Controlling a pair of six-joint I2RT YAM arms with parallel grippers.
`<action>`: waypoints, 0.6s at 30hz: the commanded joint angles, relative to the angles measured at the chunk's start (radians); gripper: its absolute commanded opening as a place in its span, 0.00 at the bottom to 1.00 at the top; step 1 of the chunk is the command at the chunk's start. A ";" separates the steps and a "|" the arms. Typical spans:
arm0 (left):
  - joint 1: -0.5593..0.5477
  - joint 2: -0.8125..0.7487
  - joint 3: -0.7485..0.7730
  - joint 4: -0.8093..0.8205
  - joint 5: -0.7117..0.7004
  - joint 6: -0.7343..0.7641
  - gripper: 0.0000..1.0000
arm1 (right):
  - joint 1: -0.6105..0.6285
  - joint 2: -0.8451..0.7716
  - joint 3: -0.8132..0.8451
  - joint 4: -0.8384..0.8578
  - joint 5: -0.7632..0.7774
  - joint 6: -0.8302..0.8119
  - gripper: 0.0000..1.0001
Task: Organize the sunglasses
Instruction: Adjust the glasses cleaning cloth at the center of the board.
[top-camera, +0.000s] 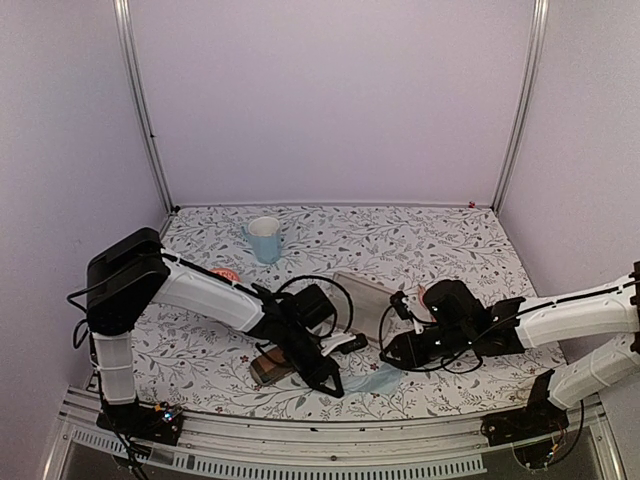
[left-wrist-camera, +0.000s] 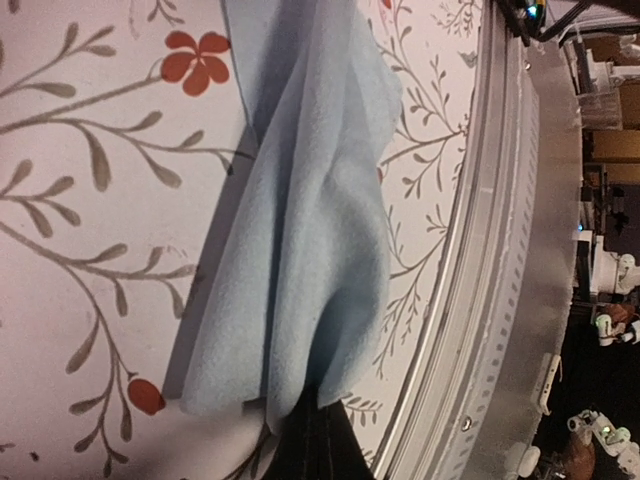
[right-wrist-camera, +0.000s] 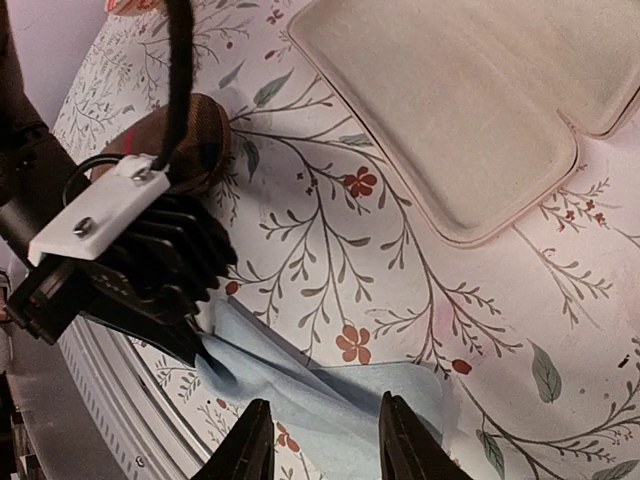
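Observation:
No sunglasses show in any view. My left gripper is near the table's front edge, shut on one end of a light blue cloth. In the left wrist view the cloth hangs in folds from the black jaws of the left gripper. My right gripper hovers just right of it. In the right wrist view the right gripper is open, its two dark fingers standing over the cloth and apart from it. The left gripper pinches the cloth's far corner there.
A brown oblong case lies under the left arm, and the brown case also shows in the right wrist view. A pale tray sits mid-table. A blue cup stands at the back, a pink object behind the left arm. The metal rail borders the front edge.

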 joint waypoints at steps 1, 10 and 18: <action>-0.003 0.014 0.037 -0.009 -0.018 0.004 0.00 | 0.006 -0.081 -0.013 -0.091 0.033 -0.026 0.37; 0.026 0.009 0.054 0.037 0.005 -0.036 0.00 | 0.136 -0.078 -0.013 -0.216 0.097 0.024 0.38; 0.036 0.004 0.059 0.046 0.005 -0.041 0.00 | 0.204 0.004 0.014 -0.244 0.160 0.045 0.38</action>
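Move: Pinched at its left end by the left fingers, the cleaning cloth has its middle about 8 cm right of the left hand and 2 cm ahead. From the right hand that middle is some 4 cm back, 4 cm left and 5 cm below. The open tray lies roughly 14 cm ahead of the right hand and 4 cm left. The brown glasses case is about 13 cm left of the left hand and 6 cm ahead. Swinging back over the cloth after a brief rise of about 1 cm, the right hand travels some 5 cm back and sinks towards the cloth's near edge, fingers half open and tipping about 10 degrees steeper. The left hand keeps its pinch and eases the held end about 2 cm forward, slightly up and to the right. ##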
